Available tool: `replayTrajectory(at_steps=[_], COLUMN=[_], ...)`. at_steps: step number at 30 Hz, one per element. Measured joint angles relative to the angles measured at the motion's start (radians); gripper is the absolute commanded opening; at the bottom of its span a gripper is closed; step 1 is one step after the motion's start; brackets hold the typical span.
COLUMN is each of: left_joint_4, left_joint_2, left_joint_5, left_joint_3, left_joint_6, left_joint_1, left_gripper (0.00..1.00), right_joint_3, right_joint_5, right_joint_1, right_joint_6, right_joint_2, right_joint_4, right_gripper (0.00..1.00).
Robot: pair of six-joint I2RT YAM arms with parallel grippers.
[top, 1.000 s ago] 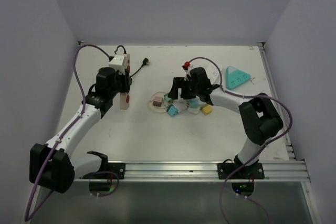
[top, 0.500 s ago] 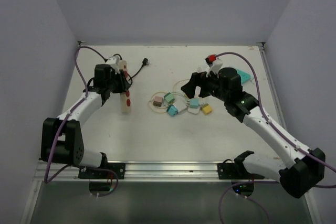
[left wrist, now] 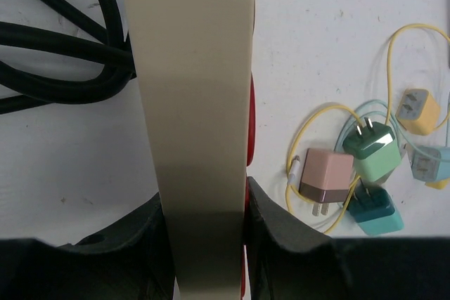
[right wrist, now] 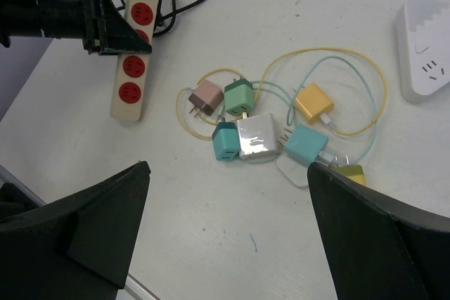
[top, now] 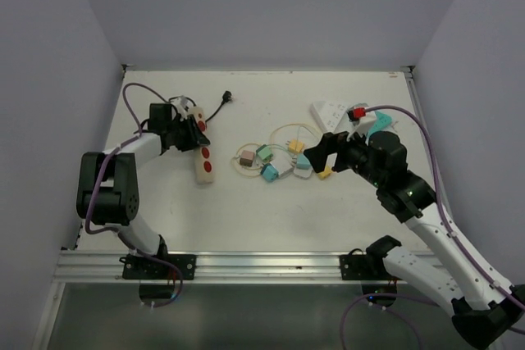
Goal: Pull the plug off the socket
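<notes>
A cream power strip (top: 203,163) with red sockets lies at the left of the table. It also shows in the left wrist view (left wrist: 193,103) and the right wrist view (right wrist: 133,68). My left gripper (top: 184,131) (left wrist: 204,205) is shut on its middle. The sockets I can see hold no plug. Its black cord and plug (top: 227,97) trail behind it. My right gripper (top: 321,152) (right wrist: 226,166) is open and empty, hovering above a pile of small chargers (top: 279,161) (right wrist: 256,135).
A white adapter block (top: 328,111) (right wrist: 425,50) and a teal triangular one (top: 380,121) lie at the back right. Yellow and pale green cables (right wrist: 351,82) loop around the chargers. Walls stand on the left, back and right sides.
My left arm has lowered the strip onto the table. My right arm has pulled back from the charger pile to the right and risen.
</notes>
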Motion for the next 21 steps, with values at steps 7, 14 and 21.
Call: replayTrajectory(at_steps=[7,14,21], left_joint_4=[-0.029,-0.078,-0.166], left_joint_2=[0.021,0.023,-0.03], left_joint_5=[-0.016,-0.076,-0.184], left_joint_3=[0.035,0.062,0.071], left_joint_6=[-0.008,-0.01,-0.001], left_joint_1=[0.008,0.01,0.01], left_gripper=[0.72,0.85,0.89], right_joint_3=[0.0,0.002,0.048], right_joint_5=[0.032,0.069,0.171], right_joint_1=[0.0,0.0,0.0], right_joint_6=[-0.012,-0.023,-0.044], right_joint_2=[-0.028,-0.066,-0.095], right_joint_4=[-0.048,-0.086,-0.183], right_gripper=[0.99,0.99,0.99])
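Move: Still between the left fingers, the socket strip has its middle roughly 2 cm back and 1 cm right of that hand at nearly the same height, sockets facing right. The pink charger sits some 15 cm to the hand's right and 4 cm back, the green charger about 20 cm right and 3 cm back, the black plug 9 cm right and 16 cm ahead, all low on the table. From the high, empty right hand, the strip lies about 34 cm left, 12 cm ahead and 20 cm below. Opening its fingers from under half to almost fully wide, the left hand lets go of the socket strip and slides off to the left, about 3 cm clear of it, staying low and turning some 10 degrees, partly counter-clockwise. The right hand, empty and wide open, draws about 4.5 cm to the right, away from the strip and a little back, swinging clockwise. ##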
